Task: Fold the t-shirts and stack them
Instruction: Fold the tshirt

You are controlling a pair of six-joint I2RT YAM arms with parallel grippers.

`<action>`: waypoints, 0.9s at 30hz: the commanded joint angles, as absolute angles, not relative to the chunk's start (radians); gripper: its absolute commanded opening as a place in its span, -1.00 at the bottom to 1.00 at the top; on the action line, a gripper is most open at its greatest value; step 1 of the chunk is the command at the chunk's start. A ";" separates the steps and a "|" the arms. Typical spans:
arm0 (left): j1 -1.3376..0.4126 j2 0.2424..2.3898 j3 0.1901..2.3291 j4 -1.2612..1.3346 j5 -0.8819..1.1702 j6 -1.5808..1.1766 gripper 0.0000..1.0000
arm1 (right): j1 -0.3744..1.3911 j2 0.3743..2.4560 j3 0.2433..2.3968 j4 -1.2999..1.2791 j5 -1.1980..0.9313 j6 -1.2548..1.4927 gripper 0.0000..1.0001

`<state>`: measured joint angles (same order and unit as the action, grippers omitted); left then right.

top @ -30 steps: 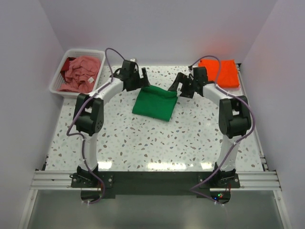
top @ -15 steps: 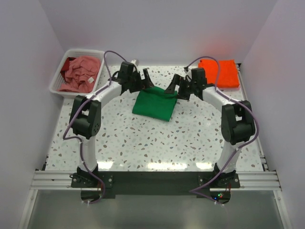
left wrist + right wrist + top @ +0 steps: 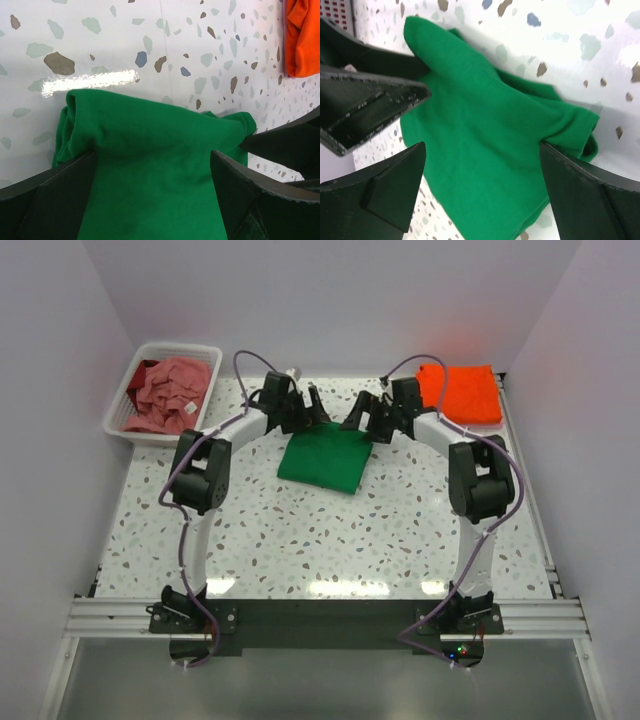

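A folded bright green t-shirt [image 3: 325, 462] lies mid-table. Both grippers hang over its far edge, side by side. My left gripper [image 3: 310, 412] is open, and in the left wrist view its fingers [image 3: 47, 195] straddle the green t-shirt [image 3: 150, 140] without closing on it. My right gripper [image 3: 360, 418] is open too, its jaws wide on either side of the green cloth [image 3: 485, 150]. A folded orange t-shirt [image 3: 465, 392] rests at the far right corner. The dusty pink t-shirt [image 3: 165, 392] lies crumpled in the basket.
The white slatted basket [image 3: 113, 418] stands at the far left corner. White walls close in the speckled table [image 3: 320, 540] on three sides. My left gripper's black fingers [image 3: 365, 100] sit close beside the right one in the right wrist view.
Both arms have reached forward and inward, bringing the two open grippers closer together over the green t-shirt's far edge. The shirts have not moved.
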<state>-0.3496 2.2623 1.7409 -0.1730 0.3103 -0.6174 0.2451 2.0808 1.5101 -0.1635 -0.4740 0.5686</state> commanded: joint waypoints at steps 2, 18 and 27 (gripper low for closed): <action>-0.351 2.264 1.776 -0.150 0.315 -0.620 1.00 | 0.244 2.129 1.595 -0.161 -0.436 0.575 0.97; -0.365 2.025 1.329 -0.077 0.282 -0.640 1.00 | 0.253 2.106 1.387 -0.107 -0.469 0.566 0.97; -0.458 1.778 1.029 -0.112 0.183 -0.678 1.00 | 0.313 1.918 1.158 -0.104 -0.401 0.537 0.96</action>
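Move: Behind both hands at the start lies the middle of the folded green t-shirt, whose far folded edge sits just beneath and ahead of the open fingers. It is about 9 cm back, 3 cm right and 5 cm below the left hand, and roughly 8 cm back, 7 cm left and 6 cm below the right. The orange shirt lies some 23 cm right and 8 cm ahead of the right hand; the basket stands about 33 cm left and 7 cm ahead of the left hand. Dragging the folded t-shirt back towards the base with both grippers still wide open, fingertips bearing down on its far part: the left first sinks about 2 cm, then pulls back some 14 cm, speeding up and tipping slightly down. The right sinks 3 to 4 cm, then starts back later, covering only about 7 cm from its farthest point. ##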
